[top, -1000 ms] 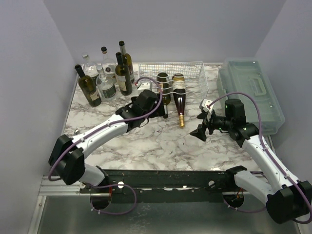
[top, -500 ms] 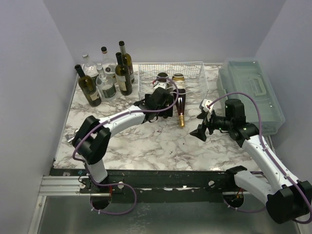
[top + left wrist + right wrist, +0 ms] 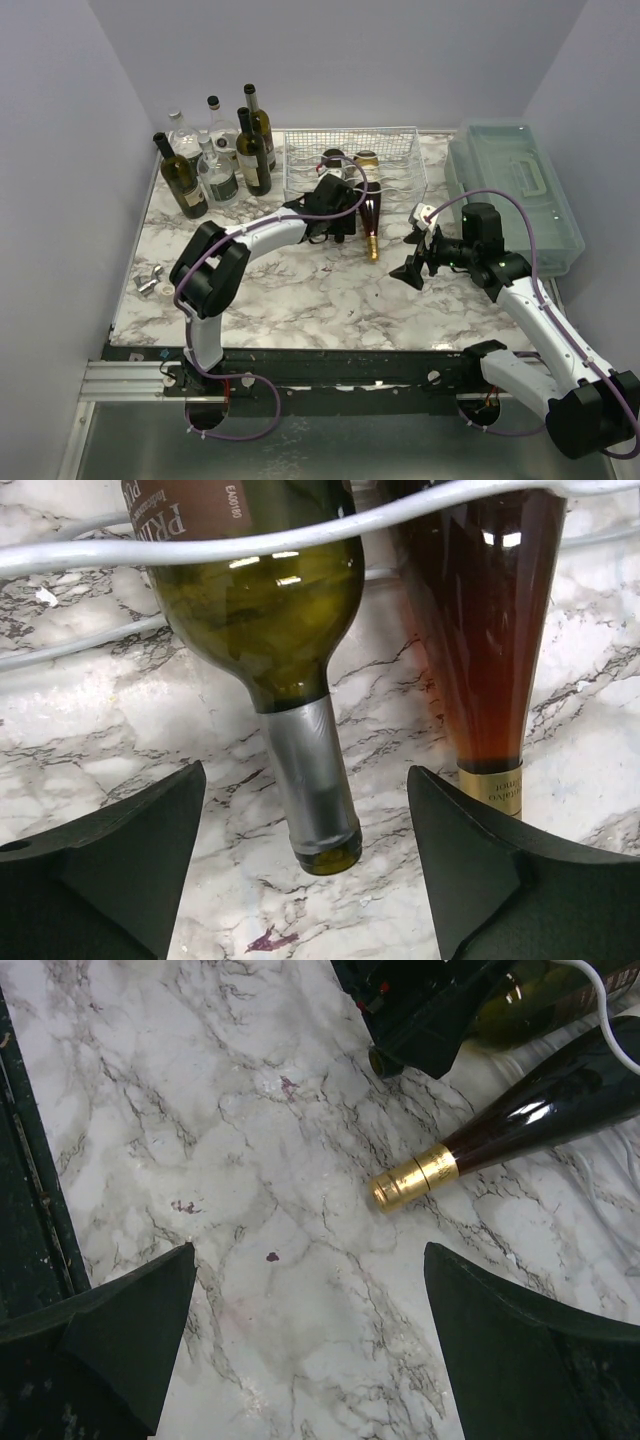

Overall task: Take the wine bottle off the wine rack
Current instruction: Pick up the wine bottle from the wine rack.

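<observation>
The white wire wine rack (image 3: 392,152) stands at the back middle with two bottles lying in it, necks toward me. One is a green wine bottle (image 3: 262,600) with a silver foil neck. Beside it on the right lies a dark red bottle (image 3: 370,212) with a gold cap (image 3: 412,1177). My left gripper (image 3: 338,218) is open, one finger on each side of the green bottle's neck (image 3: 305,773), with marble showing in both gaps. Farther right, my right gripper (image 3: 410,270) hangs open over bare marble (image 3: 310,1250), short of the gold cap.
Several upright bottles (image 3: 215,160) stand at the back left. A translucent grey-green box with a handle (image 3: 515,185) lies along the right edge. Small metal pieces (image 3: 150,283) lie near the left edge. Grey walls enclose the marble top (image 3: 300,290).
The left arm has swung in toward the rack, bringing its gripper around the green bottle's neck, and its jaws have narrowed a little. The right arm has not moved.
</observation>
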`<state>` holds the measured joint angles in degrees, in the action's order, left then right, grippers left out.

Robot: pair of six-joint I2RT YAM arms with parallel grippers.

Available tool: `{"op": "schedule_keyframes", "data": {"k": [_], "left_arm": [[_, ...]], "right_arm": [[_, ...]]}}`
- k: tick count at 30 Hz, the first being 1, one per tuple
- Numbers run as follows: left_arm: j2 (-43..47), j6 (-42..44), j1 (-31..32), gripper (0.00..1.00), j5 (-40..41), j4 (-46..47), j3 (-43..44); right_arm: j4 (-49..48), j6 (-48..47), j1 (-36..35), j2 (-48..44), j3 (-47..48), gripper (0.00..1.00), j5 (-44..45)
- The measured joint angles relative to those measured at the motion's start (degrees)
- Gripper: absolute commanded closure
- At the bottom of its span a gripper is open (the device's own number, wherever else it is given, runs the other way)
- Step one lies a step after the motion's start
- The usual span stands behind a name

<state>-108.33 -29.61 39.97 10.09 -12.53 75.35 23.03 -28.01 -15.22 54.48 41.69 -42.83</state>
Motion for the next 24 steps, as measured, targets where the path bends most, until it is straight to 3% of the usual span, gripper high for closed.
{"op": "schedule_keyframes", "data": {"k": [5,24], "left_arm": [[-1.55,-1.55,-1.53,0.30,-3.48,0.33,0.55],[-6.01,-5.18,-3.48,0.37,-11.15,0.59,2.97]], "right_arm": [[0.00,-0.07,0.13,0.00,0.00,0.01,0.00],[0.00,-0.13,0.24,0.00,0.00,0.01,0.00]]}}
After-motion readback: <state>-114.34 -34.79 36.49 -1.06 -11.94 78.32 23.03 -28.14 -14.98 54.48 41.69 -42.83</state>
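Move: The wine bottle lies neck-towards-you in the rack, its middle about 12 cm ahead of the left gripper, neither left nor right, and some 3 cm below it; its silver neck is only about 3 cm ahead, 1 cm right and 3 cm down. To the right, the gold-necked bottle's middle is about 10 cm ahead and 8 cm right. The rack's middle is 15 cm ahead, 3 cm right. From the right gripper the wine bottle is roughly 25 cm ahead, 15 cm left and 12 cm down. Bring the left gripper down about 2.5 cm, easing some 1.5 cm to the right, so its fingers straddle the wine bottle's silver neck. Tilt the wrist roughly 10 degrees as you sink, fingertips pointing more steeply down and more to the right, and narrow the fingers from wide to about two-thirds open without clamping the neck yet. ##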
